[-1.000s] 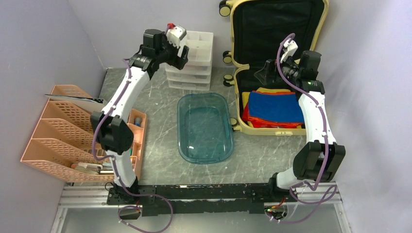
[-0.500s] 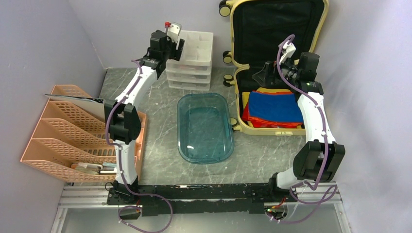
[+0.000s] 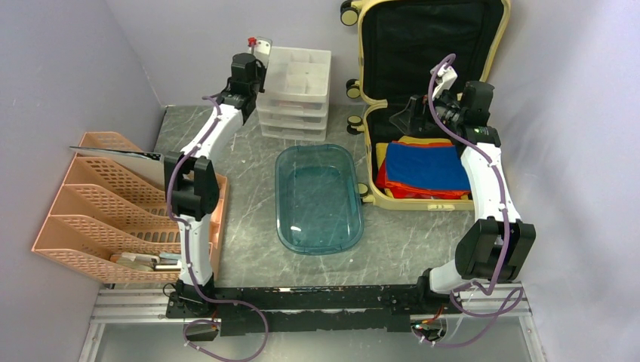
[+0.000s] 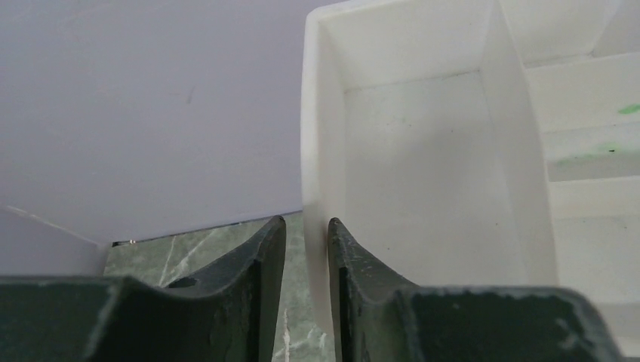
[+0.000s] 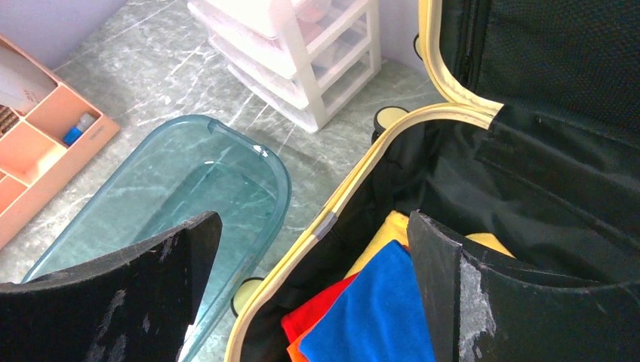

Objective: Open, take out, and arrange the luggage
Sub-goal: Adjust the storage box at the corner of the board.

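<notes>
The pale yellow luggage (image 3: 370,172) lies open at the back right, its black-lined lid (image 3: 430,45) leaning on the wall. A folded blue cloth (image 3: 426,166) lies inside it on red, orange and yellow ones. My right gripper (image 3: 404,117) hovers over the luggage's left rim (image 5: 362,173), wide open and holding nothing, with the blue cloth (image 5: 377,309) below it. My left gripper (image 3: 260,47) is at the left side of the white drawer unit (image 3: 298,83). Its jaws (image 4: 306,220) straddle the top tray's side wall (image 4: 317,151), narrowed, with a sliver of gap on the left.
A teal plastic tray (image 3: 317,197) lies mid-table, left of the luggage, and shows in the right wrist view (image 5: 166,204). An orange mesh file rack (image 3: 98,204) and an orange organizer (image 5: 45,128) stand at the left. Walls close in behind and on both sides.
My left gripper has swung left and back from above the drawer unit to its left side, and its jaws have narrowed around the tray wall. The right arm has barely moved.
</notes>
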Available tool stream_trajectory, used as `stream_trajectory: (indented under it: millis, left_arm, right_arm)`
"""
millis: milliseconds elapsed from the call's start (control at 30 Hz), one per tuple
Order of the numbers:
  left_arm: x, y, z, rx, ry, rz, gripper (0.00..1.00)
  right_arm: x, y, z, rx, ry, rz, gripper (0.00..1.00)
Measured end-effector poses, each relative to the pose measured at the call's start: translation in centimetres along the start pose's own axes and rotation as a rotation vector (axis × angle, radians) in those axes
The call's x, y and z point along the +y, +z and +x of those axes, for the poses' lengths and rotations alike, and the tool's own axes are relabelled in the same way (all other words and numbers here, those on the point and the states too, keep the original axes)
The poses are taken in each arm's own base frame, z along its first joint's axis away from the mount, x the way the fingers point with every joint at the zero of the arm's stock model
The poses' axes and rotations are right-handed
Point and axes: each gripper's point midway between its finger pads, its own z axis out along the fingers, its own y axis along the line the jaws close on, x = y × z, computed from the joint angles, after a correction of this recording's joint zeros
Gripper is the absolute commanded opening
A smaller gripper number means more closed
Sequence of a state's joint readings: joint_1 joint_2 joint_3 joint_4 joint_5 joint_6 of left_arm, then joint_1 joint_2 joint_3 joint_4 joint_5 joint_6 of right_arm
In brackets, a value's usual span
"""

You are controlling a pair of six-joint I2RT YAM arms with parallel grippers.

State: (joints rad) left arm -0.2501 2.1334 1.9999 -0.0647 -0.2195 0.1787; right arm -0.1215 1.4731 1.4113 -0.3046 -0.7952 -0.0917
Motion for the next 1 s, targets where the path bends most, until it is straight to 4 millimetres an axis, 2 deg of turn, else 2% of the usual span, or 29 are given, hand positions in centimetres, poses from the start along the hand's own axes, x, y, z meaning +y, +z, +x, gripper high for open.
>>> stream_trajectory:
  millis: [267, 367, 500, 733, 1000]
  left_arm:
    - [0.2, 0.0, 0.3, -0.005, -0.021, -0.05, 0.1]
    - [0.7, -0.2, 0.5, -0.005, -0.027, -0.08, 0.05]
    - [1.7, -0.8, 0.9, 0.003, -0.031, -0.127, 0.05]
    - [5.1, -2.3, 2.1, 0.04, -0.036, -0.241, 0.05]
    - [10.6, -3.4, 3.7, 0.057, 0.015, -0.396, 0.05]
  right_arm:
    - [0.1, 0.1, 0.2, 0.003, 0.002, -0.004, 1.0]
    - [0.1, 0.1, 0.2, 0.004, 0.003, -0.004, 1.0]
    - [0.1, 0.2, 0.3, 0.007, 0.004, -0.006, 1.0]
    - [0.2, 0.7, 0.8, 0.018, 0.011, -0.016, 1.0]
    - [0.4, 0.8, 0.8, 0.019, 0.011, -0.02, 1.0]
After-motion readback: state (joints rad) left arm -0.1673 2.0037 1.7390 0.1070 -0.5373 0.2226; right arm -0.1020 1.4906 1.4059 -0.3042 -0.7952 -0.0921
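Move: The left hand has the white storage box's left rim between its not yet closed fingers, near the front corner. The box's middle is about 6 cm ahead, 9 cm to the right and 13 cm below. The board's far left corner lies roughly 29 cm left and 10 cm ahead, the teal basin some 18 cm back and 13 cm right, both about 25 cm lower. From the right hand the box is some 26 cm ahead, 29 cm left and 16 cm below. The left hand first stays nearly in place while its fingers close the rest of the way and pinch the storage box's left rim near the front corner. Keeping that pinch at the same height, it then draws the box left, faster as it goes, about 11 cm towards the board's far left corner and some 3 cm back towards the base, while the wrist turns roughly 20 degrees counter-clockwise. ##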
